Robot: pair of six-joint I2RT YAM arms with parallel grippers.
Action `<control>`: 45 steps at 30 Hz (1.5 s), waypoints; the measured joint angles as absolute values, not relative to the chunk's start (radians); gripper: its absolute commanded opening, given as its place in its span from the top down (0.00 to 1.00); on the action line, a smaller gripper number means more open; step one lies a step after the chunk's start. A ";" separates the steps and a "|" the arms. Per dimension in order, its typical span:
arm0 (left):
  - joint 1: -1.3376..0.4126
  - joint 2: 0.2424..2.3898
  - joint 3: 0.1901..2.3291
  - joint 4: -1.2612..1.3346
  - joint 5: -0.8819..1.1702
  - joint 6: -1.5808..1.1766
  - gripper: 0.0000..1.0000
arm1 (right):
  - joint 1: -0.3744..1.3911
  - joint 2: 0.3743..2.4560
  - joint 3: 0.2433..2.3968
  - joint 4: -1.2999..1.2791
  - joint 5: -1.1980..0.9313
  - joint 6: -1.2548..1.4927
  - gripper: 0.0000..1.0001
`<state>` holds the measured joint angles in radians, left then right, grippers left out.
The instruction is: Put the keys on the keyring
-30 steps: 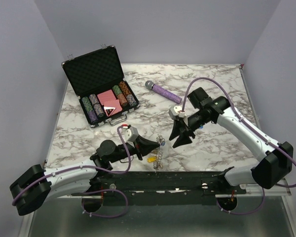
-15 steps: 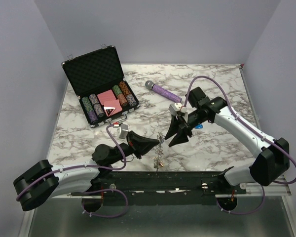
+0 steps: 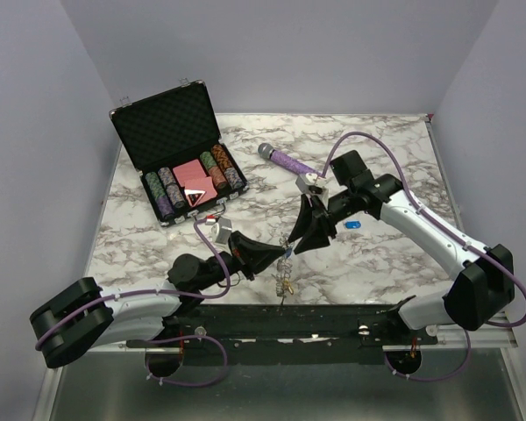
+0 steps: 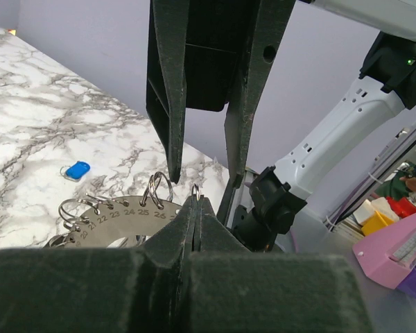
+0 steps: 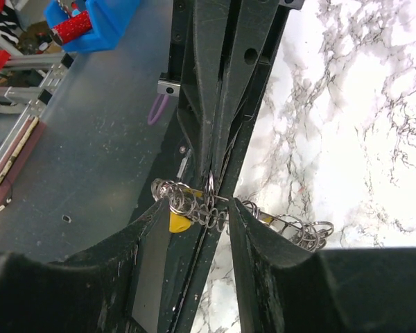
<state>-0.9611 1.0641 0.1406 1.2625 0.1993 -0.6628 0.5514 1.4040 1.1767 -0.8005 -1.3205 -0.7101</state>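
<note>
The keyring (image 4: 118, 208) is a flat silvery plate with numbers and small wire loops along its edge. My left gripper (image 4: 195, 198) is shut on one of those loops and holds the keyring (image 3: 285, 261) off the table. My right gripper (image 5: 197, 218) is open, a fingertip on either side of the loops, and a yellow-capped key (image 5: 178, 223) hangs there. In the top view the right gripper (image 3: 300, 237) meets the left gripper (image 3: 279, 254) at the ring. A blue-capped key (image 3: 352, 224) lies alone on the marble behind it. Other keys are not clear.
An open black case (image 3: 180, 158) of poker chips stands at the back left. A purple microphone (image 3: 289, 161) lies behind the right arm. The table's near edge and the black base rail (image 3: 280, 317) run just below the keyring.
The right gripper has moved left and slightly back, up to the keyring. The left gripper has risen a little with the ring. The blue key now shows fully.
</note>
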 measured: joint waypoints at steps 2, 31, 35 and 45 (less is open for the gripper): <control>-0.961 1.064 0.141 1.262 0.199 -0.663 1.00 | 0.551 1.404 1.172 -0.778 -1.320 -0.683 0.55; -0.961 1.067 0.153 1.269 0.180 -0.636 1.00 | 0.572 1.382 1.093 -0.642 -1.321 -0.546 0.65; -0.961 1.067 0.153 1.272 0.179 -0.634 1.00 | 0.577 1.382 1.093 -0.633 -1.321 -0.540 0.70; -0.962 1.067 0.153 1.279 0.180 -0.620 1.00 | 0.581 1.382 1.093 -0.619 -1.320 -0.523 0.81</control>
<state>-0.9615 1.0672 0.1532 1.2785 0.1799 -0.6201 0.5808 1.3819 1.0927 -0.6193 -1.3205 -0.5232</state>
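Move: My left hand already pinches a small split ring of the keyring, about 1 cm to the right of its hand point. From my right hand that ring is about 2 cm to the left, 1 cm back and 1 cm below. The keyring plate's middle hangs about 6 cm below the left fingertips and 2 cm forward; another upright split ring stands some 2 cm forward of the left hand and 1 cm to its right. I narrow my half-open right fingers to roughly half their gap around the split ring at my left fingertips, having first eased that hand about 1 cm back and down, with a slight creep left. My left hand stays shut on the ring and lifts it just under 1 cm, drifting slightly forward. The right fingers don't shut fully, and I can't see them touch. ##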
